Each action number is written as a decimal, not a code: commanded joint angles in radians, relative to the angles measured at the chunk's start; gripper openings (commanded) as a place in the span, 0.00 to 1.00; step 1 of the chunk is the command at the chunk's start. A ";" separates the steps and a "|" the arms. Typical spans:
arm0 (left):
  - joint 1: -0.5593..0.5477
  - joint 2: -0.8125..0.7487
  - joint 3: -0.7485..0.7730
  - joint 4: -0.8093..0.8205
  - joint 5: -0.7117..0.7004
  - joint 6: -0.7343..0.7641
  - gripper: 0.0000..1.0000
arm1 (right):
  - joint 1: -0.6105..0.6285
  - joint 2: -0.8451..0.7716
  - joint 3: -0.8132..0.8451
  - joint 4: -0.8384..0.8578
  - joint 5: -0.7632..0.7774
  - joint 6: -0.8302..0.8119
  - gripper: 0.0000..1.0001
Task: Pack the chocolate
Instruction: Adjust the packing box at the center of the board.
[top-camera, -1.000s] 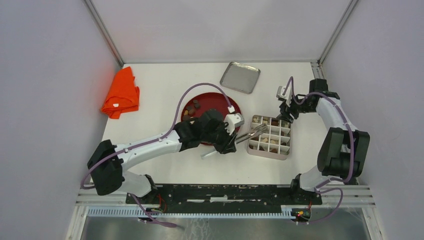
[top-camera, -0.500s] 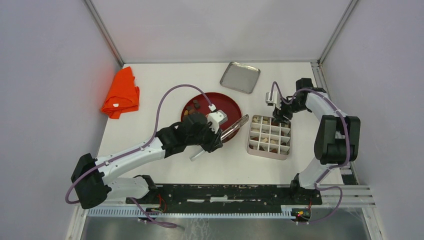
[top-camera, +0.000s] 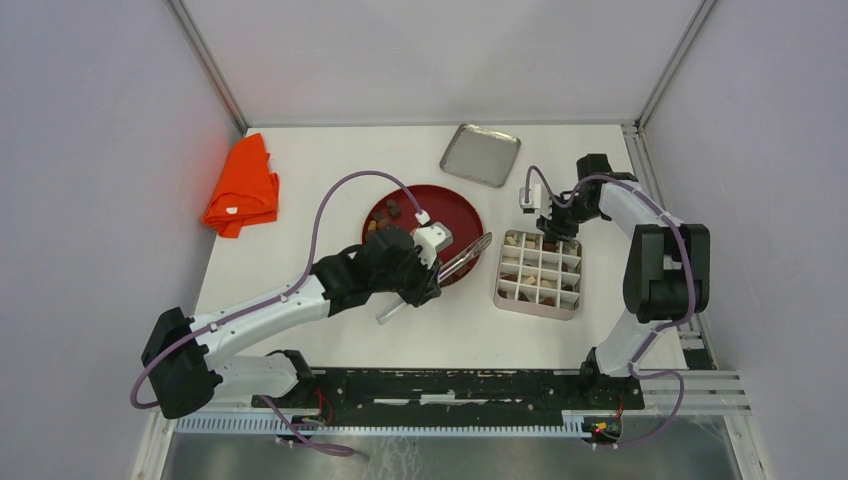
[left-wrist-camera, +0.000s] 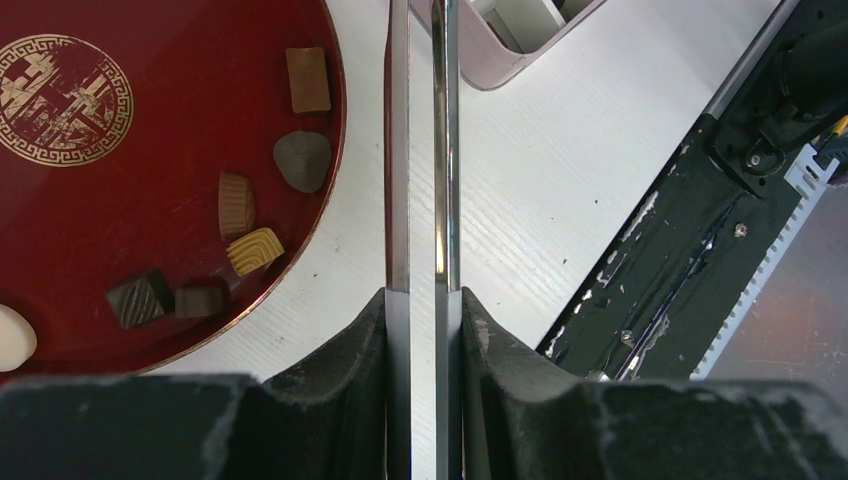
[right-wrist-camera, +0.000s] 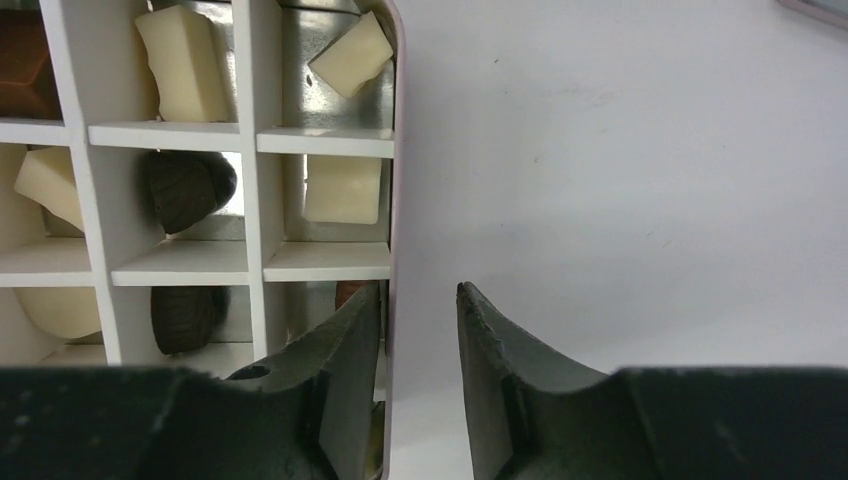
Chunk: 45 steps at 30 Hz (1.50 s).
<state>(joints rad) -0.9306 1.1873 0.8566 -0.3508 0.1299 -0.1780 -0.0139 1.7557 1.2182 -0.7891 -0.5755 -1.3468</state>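
Observation:
Several pieces of chocolate (left-wrist-camera: 302, 160), brown, tan and one cream-white, lie on the red plate (left-wrist-camera: 150, 150) (top-camera: 455, 205). More chocolate (right-wrist-camera: 342, 188) fills cells of the white-divided box (right-wrist-camera: 250, 140) (top-camera: 572, 300). My left gripper (left-wrist-camera: 423, 292) (top-camera: 428, 272) is shut on metal tongs (left-wrist-camera: 400, 150) (top-camera: 465, 258), whose blades reach over the plate's right rim toward the box; their tips are out of the wrist view. My right gripper (right-wrist-camera: 418, 288) (top-camera: 545, 222) stands open astride the box's far wall (right-wrist-camera: 392, 200), one finger inside and one outside with a gap.
An orange cloth (top-camera: 243, 186) lies at the left. A metal tray (top-camera: 481, 154) sits at the back, behind the box. The black rail (top-camera: 450, 385) (left-wrist-camera: 700, 200) runs along the near table edge.
My left arm has drawn back left, taking the tongs from over the box to the plate's edge. My right gripper has moved left to the box's far wall and its jaws have narrowed.

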 joint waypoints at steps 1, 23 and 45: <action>0.005 -0.018 0.004 0.027 -0.009 -0.027 0.31 | 0.008 0.018 -0.016 0.024 0.056 0.020 0.35; 0.022 -0.041 0.029 -0.026 -0.061 0.011 0.29 | 0.054 -0.389 -0.070 0.170 0.120 0.035 0.00; 0.059 -0.071 0.016 -0.083 -0.066 0.029 0.29 | 0.132 -0.359 -0.059 0.023 0.105 0.053 0.00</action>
<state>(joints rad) -0.8928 1.1362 0.8566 -0.4267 0.0540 -0.1741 0.1158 1.3048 1.1217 -0.6857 -0.3748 -1.3056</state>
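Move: The packing box's far wall stands between the right hand's open fingers; the box's middle lies about 9 cm back, 4 cm left and 2 cm below that hand. From the same hand, the metal tray lies some 21 cm ahead and 19 cm left, and the red plate about level and 32 cm left, both roughly 5 cm lower. From the left hand, the box's middle is about 5 cm ahead, 27 cm right and 10 cm below. Right fingers pinch the box's far wall and lift about 14 cm, tilting up; left hand drifts 3 cm left. ##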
